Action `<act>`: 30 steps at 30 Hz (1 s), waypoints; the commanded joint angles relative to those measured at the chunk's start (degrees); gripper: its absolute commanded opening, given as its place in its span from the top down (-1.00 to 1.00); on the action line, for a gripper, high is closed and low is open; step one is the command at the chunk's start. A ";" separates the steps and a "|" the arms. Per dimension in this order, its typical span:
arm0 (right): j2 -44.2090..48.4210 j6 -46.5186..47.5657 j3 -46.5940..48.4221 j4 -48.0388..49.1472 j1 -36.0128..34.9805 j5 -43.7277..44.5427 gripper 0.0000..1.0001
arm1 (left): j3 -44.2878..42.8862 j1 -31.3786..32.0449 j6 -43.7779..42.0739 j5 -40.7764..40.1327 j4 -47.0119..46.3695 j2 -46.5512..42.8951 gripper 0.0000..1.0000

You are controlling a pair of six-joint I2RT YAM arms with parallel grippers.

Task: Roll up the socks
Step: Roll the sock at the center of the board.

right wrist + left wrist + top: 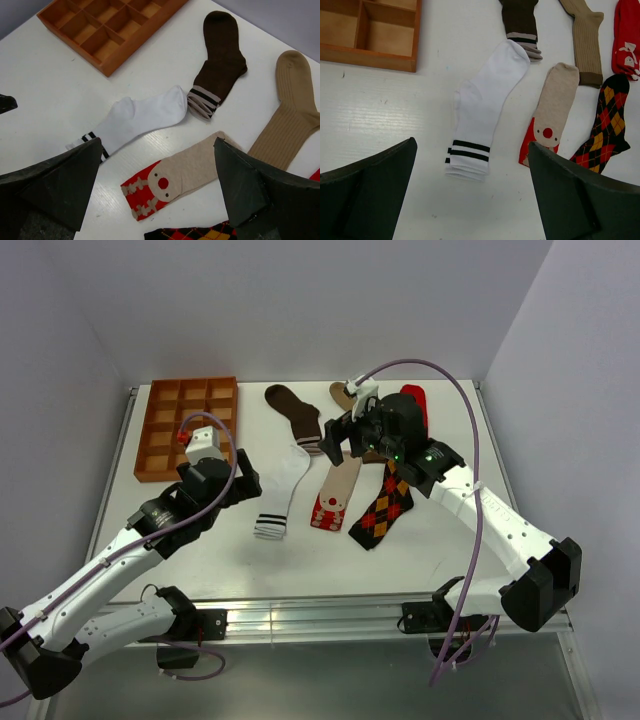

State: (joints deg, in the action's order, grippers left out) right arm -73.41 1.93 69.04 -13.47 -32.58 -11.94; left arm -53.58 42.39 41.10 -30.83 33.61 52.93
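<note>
Six socks lie flat on the white table. The white black-striped sock (283, 485) (482, 105) (140, 117) lies in the middle, with the dark brown striped-cuff sock (295, 412) (520, 20) (220, 60) behind it. To the right lie the beige red-toed sock (335, 495) (550, 112) (190, 167) and the black-orange argyle sock (383, 508) (605, 125) (200, 233). The tan sock (343, 395) (585, 40) (292, 110) and the red sock (415, 400) (626, 35) lie at the back, partly hidden by my right arm. My left gripper (243, 470) (472, 150) is open, above the table left of the white sock. My right gripper (338, 438) (157, 147) is open and empty above the beige sock.
An orange-brown gridded tray (188, 427) (370, 55) (110, 25) stands at the back left of the table. Grey walls close in the table on the left, back and right.
</note>
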 commanded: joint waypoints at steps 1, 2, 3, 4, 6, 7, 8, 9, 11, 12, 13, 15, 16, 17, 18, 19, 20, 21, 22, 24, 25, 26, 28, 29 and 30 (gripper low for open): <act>1.69 -0.09 1.45 0.73 0.50 1.48 -1.00 | -0.21 -0.20 -0.94 0.86 -2.32 0.07 -0.99; 1.69 0.26 1.54 0.47 0.50 1.31 -1.00 | -0.21 -0.20 -0.85 0.86 -2.32 0.16 -0.99; 1.51 0.18 1.89 0.21 0.41 1.22 -1.00 | -0.21 -0.20 -0.67 0.86 -2.40 0.16 -0.99; 1.25 0.35 2.07 -0.32 0.50 1.31 -1.00 | -0.21 -0.20 -0.59 0.86 -2.23 0.25 -0.99; 1.07 0.44 2.42 -0.67 0.41 0.87 -1.00 | -0.21 -0.20 -0.50 1.12 -2.40 0.42 -0.99; 0.99 1.05 2.16 -0.59 0.50 1.04 -1.00 | -0.29 -0.29 -0.50 1.30 -2.49 0.51 -0.99; 0.98 1.31 1.98 -0.59 0.50 1.05 -1.00 | -0.29 -0.20 -0.50 1.47 -2.58 0.51 -0.99; 0.90 1.58 1.72 -0.59 0.50 0.79 -1.00 | -0.38 -0.20 -0.41 1.47 -2.58 0.51 -0.99; -0.15 2.89 1.63 -1.02 0.50 0.17 -0.99 | -0.73 -0.20 0.03 1.12 -2.49 0.51 -0.99; -1.03 3.42 2.41 -1.64 0.50 -0.70 -0.96 | -1.34 -0.20 0.03 1.04 -2.49 0.68 -0.99; -3.13 5.34 3.03 -3.30 0.32 -2.54 -0.85 | -1.78 -0.29 0.20 0.77 -2.40 0.95 -0.99; -5.86 7.02 4.87 -4.89 -0.38 -3.08 -0.74 | -3.36 -0.29 0.73 0.25 -2.32 1.30 -0.99; -8.39 9.38 5.23 -6.37 -1.34 -3.69 -0.69 | -3.81 -0.29 1.08 -0.54 -2.05 1.56 -0.98; -9.72 10.36 5.67 -6.91 -1.96 -3.70 -0.66 | -4.33 -0.29 1.26 -0.98 -1.70 1.74 -0.97; -10.78 11.24 6.02 -7.35 -2.75 -3.44 -0.61 | -5.21 -0.38 1.52 -1.42 -1.35 1.83 -0.97; -12.79 12.82 6.20 -7.96 -3.62 -3.26 -0.54 | -5.56 -0.64 1.79 -2.04 -0.57 1.74 -0.98; -13.68 13.53 6.37 -8.41 -4.68 -3.09 -0.53 | -5.66 -0.90 2.22 -2.22 -0.21 1.48 -0.99; -14.65 14.14 6.11 -8.58 -7.21 -2.30 -0.50 | -5.92 -1.34 2.58 -2.22 -0.12 1.22 -0.99; -16.23 15.19 5.94 -8.59 -8.72 -1.25 -0.47 | -6.01 -2.48 2.84 -1.61 0.06 0.34 -0.99; -18.60 16.16 5.06 -7.98 -12.83 0.34 -0.45 | -6.53 -5.28 3.37 -0.99 0.41 -0.97 -0.96; -19.31 16.35 4.80 -7.62 -14.17 0.87 -0.46 | -6.88 -6.26 3.46 -0.90 0.58 -1.51 -0.95; -20.10 16.52 4.62 -7.36 -15.31 1.13 -0.46 | -7.23 -7.14 3.46 -0.81 1.11 -1.95 -0.95; -22.47 16.78 4.44 -6.39 -18.38 2.27 -0.45 | -8.81 -9.59 3.72 -1.25 1.72 -3.52 -0.94; -23.35 16.79 4.62 -6.30 -19.27 2.62 -0.45 | -9.26 -10.13 3.81 -1.77 1.90 -3.97 -0.94; -24.23 16.87 5.23 -6.30 -20.06 2.72 -0.45 | -10.39 -10.74 3.81 -1.95 2.25 -4.23 -0.93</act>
State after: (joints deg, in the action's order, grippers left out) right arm -96.29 16.71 73.47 -21.02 -50.61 -11.29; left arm -59.61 33.36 43.86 -31.40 35.42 51.13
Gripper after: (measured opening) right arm 0.729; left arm 0.970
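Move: The white sock's middle lies some 15 cm left of the right hand, 3 cm ahead and about 28 cm below; its striped cuff end points back towards the base. The reindeer sock is almost under that hand, 3 cm ahead; the argyle sock is 13 cm to the hand's right and 1 cm back; the dark brown sock is 26 cm ahead, 12 cm left. From the left hand, the white sock is about 10 cm ahead, 5 cm right and 22 cm below. The right hand heads for the cuff end of the white sock, touching nothing yet: after a near-still start it sinks about 16 cm while swinging some 11 cm left and then back, its fingers swinging counter-clockwise, tipping steeper down and narrowing by about a quarter. The open left hand rises and draws off left, away from the white sock. ##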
